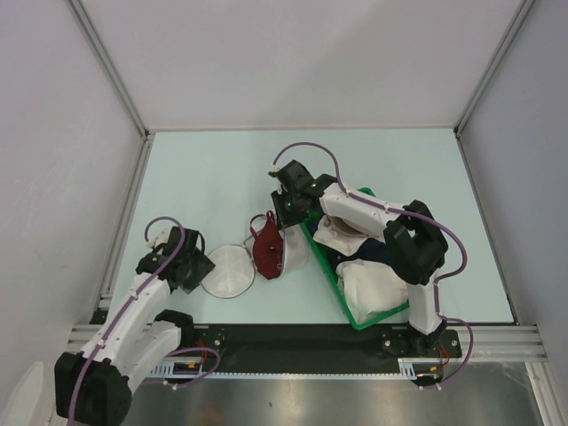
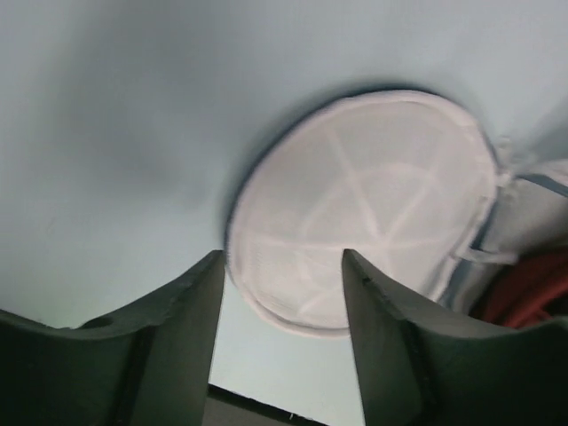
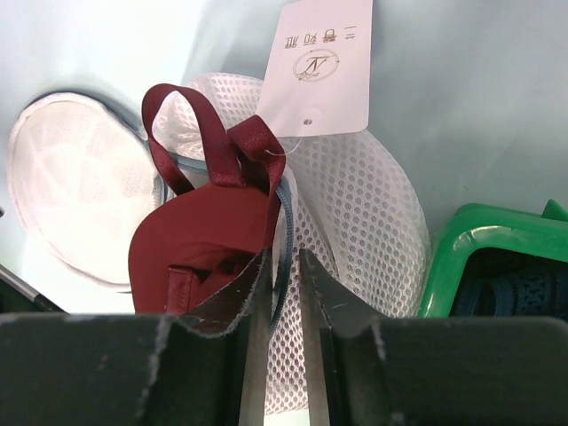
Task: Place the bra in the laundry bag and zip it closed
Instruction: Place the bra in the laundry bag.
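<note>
The laundry bag (image 1: 228,271) lies open on the table, its flat white mesh half to the left and its domed half (image 1: 297,253) to the right. The maroon bra (image 1: 266,248) sits in the domed half and stands up out of it. My left gripper (image 1: 201,270) is open just left of the flat half (image 2: 373,195), with nothing between its fingers. My right gripper (image 3: 284,257) is over the domed half (image 3: 364,222). Its jaws stand slightly apart with the dark zipper rim between them, right beside the bra (image 3: 204,231). The bra's white tag (image 3: 319,67) hangs out past the mesh.
A green plastic basket (image 1: 333,271) holding white and navy garments (image 1: 373,284) stands close to the right of the bag, under my right arm. White walls enclose the table on three sides.
</note>
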Controlling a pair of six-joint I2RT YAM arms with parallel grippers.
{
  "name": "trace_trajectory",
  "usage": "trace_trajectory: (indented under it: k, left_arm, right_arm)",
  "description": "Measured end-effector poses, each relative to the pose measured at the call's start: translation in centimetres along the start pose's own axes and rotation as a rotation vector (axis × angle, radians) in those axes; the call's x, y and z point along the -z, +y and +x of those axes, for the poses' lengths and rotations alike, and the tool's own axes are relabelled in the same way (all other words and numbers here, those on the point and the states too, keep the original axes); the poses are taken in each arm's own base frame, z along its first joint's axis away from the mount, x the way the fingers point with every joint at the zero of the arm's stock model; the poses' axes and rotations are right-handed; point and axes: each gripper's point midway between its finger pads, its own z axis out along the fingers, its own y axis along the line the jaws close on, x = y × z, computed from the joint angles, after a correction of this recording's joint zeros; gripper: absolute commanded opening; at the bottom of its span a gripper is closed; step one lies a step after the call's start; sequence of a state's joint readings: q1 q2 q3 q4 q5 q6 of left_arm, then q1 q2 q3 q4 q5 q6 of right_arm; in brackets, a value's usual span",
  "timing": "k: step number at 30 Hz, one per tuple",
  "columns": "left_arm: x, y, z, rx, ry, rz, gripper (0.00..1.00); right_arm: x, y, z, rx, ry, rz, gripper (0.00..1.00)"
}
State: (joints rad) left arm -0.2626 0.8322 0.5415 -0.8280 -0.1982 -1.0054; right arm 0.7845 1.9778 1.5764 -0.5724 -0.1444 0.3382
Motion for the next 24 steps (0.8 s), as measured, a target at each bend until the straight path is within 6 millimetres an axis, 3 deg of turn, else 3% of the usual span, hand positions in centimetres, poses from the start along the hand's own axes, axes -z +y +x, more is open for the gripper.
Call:
trace_trajectory:
  k: [4, 9, 10, 12, 13, 16, 20, 24]
  left_arm:
    - [-1.8, 3.1, 0.9, 0.123, 0.035, -0.097, 0.56]
    - [-2.8, 4.1, 1.7, 0.160, 0.052, -0.119, 0.58]
    - [-3.0, 3.7, 1.6, 0.164, 0.050, -0.099, 0.55]
    - [-3.4, 2.8, 1.3, 0.173, 0.041, -0.056, 0.38]
    - [-3.7, 2.3, 1.2, 0.180, 0.037, -0.036, 0.21]
    - [-4.3, 2.0, 1.0, 0.185, 0.030, -0.023, 0.00]
    - [-4.1, 1.9, 0.7, 0.188, 0.015, -0.015, 0.00]
    - [-3.2, 2.5, 0.1, 0.171, -0.024, -0.030, 0.00]
  right_arm:
    - [0.2, 0.2, 0.0, 0.002, -0.001, -0.004, 0.24]
    - [0.7, 0.3, -0.3, 0.007, -0.011, -0.009, 0.24]
    - [0.8, 0.4, -0.3, 0.008, -0.014, -0.010, 0.24]
    - [1.1, 0.5, -0.5, 0.009, -0.020, -0.015, 0.24]
    - [1.2, 0.6, -0.5, 0.010, -0.022, -0.017, 0.24]
    - [1.5, 0.8, -0.6, 0.012, -0.026, -0.023, 0.38]
    - [1.8, 0.8, -0.4, 0.030, -0.024, -0.006, 0.51]
    - [2.5, 0.3, -0.1, 0.083, -0.028, 0.080, 0.57]
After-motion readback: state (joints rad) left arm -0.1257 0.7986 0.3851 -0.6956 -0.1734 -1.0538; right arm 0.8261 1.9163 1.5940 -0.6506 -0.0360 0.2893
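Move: From the left hand, the laundry bag's round mesh panel centres about 8 cm to the right, barely ahead and 5 cm below; the bra lies roughly 20 cm right and 6 cm ahead. From the right hand, the bag's mesh pouch centres some 7 cm back, 2 cm right and 6 cm down, with the bra 7 cm back and 4 cm left. The green bin is 23 cm right and 10 cm back. Left hand sinks about 5 cm and pinches the round panel's left rim; right rises 2 cm, opening wider. ##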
